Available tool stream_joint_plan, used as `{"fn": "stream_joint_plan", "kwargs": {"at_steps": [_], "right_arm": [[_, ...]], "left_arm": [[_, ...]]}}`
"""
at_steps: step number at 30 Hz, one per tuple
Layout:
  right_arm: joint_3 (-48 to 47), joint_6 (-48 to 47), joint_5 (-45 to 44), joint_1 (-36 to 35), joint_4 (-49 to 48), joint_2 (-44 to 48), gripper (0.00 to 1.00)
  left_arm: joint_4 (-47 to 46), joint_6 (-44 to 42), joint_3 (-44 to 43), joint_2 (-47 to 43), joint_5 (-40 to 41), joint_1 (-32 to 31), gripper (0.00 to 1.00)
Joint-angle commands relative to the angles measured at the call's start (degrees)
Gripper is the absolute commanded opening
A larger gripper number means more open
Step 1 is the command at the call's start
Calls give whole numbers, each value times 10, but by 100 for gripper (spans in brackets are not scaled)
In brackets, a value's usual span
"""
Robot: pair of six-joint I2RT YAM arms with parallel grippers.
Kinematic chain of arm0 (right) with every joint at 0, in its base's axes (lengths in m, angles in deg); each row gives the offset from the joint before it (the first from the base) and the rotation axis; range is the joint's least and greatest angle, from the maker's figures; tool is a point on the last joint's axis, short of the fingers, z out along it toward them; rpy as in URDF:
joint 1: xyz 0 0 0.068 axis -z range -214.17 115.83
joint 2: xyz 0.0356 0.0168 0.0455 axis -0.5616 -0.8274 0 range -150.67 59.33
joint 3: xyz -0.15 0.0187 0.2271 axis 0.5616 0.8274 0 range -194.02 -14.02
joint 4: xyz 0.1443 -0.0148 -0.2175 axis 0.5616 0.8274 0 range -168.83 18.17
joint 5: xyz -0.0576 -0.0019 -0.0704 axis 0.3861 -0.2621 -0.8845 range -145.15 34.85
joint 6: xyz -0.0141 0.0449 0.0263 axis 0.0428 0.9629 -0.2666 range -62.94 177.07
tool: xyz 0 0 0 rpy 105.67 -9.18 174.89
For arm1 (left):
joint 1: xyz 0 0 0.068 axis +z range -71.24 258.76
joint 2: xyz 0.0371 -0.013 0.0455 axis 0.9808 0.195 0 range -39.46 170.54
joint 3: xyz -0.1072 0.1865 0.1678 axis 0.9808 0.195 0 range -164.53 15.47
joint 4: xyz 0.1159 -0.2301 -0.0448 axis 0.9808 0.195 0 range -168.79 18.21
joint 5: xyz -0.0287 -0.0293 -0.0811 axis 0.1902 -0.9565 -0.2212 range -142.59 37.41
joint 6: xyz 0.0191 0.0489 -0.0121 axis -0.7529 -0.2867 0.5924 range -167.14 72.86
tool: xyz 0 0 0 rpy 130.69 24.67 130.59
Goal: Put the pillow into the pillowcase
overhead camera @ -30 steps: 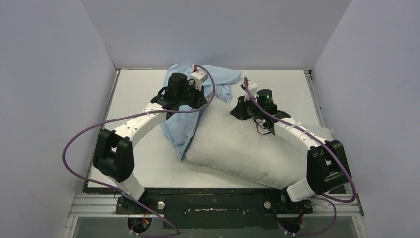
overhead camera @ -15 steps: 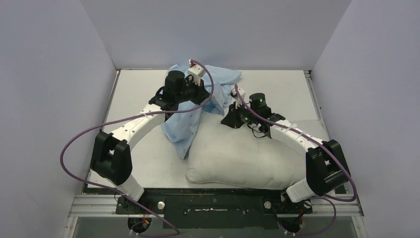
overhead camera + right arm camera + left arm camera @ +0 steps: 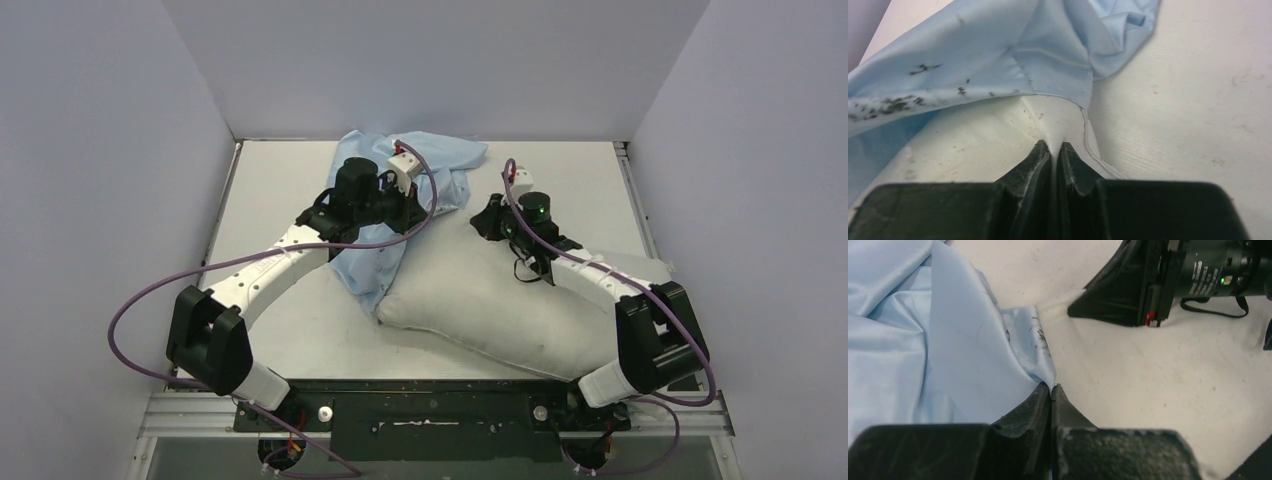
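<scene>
The off-white pillow lies slantwise across the right half of the table, its far end at the light blue pillowcase. That cloth is bunched at the back centre and drapes over the pillow's left flank. My left gripper is shut on a hem of the pillowcase, right beside the pillow's surface; its tips pinch the cloth. My right gripper is shut on a pinch of the pillow's fabric near its far corner, just under the pillowcase edge. The two grippers stand close, facing each other.
Grey walls close in the white table on the left, back and right. Purple cables loop off both arms. The right arm's forearm lies over the pillow. Bare tabletop shows to the right of the pillowcase.
The left gripper has carried the pillowcase hem right and nearer, toward the pillow. The right gripper swung left with the pillow end, then back right. The pillow's near end lies about where it did.
</scene>
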Motion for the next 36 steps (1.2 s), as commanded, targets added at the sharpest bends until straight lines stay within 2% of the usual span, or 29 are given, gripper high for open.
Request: {"fn": "stream_joint_plan", "kwargs": {"at_steps": [1,8,14,19,20,21,23,27,31,36], "right_arm": [[31,35,-107,8,-125,28,0],[61,83,-248,17,-148,62,0],[61,120,-367,14,-153,48,0],[34,167,-413,9,-144,22,0],[31,177,-422,6,-142,19,0],[28,184,-428,3,-141,15,0],[27,192,-434,-3,-145,10,0],[36,192,-431,-6,-151,6,0],[50,199,-425,-5,-163,3,0],[49,203,-424,-7,-165,0,0]], "left_arm": [[25,-23,11,-33,-14,-7,0],[61,-41,10,-39,-24,-9,0],[75,-7,1,-53,-48,-12,0],[-14,68,37,-87,-87,-13,0],[-33,81,54,-92,-90,-12,3],[-44,87,63,-98,-87,-12,10],[-34,85,81,-111,-53,-13,24],[18,73,132,-156,68,-22,42],[45,58,179,-201,140,-45,46],[72,57,203,-213,203,-78,46]]}}
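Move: The left hand holds the pillowcase's mouth edge; the pillow's near-left corner, which it works towards, lies about 13 cm back, 10 cm to its left and 19 cm below. A loose pillowcase flap lies some 13 cm ahead and 6 cm to its right, about 16 cm down. The right hand has the pillow's far edge pinched; from it the held mouth edge is roughly 10 cm left, about level fore-and-aft and 6 cm higher, and the flap some 14 cm ahead and 5 cm left, 8 cm lower. The left hand, still pinching the pillowcase's mouth edge, draws it back over the left end of the pillow, dips and lifts slightly, then opens its fingers about halfway and lets go, carrying on back and left towards the pillow's near-left corner and sinking, about 8 cm back in all, to end with open fingers above the cloth there. Meanwhile the right hand keeps its pinch on the pillow's far edge and takes it right and forward, away from the left hand, turning some 40 degrees clockwise before coming to rest. ##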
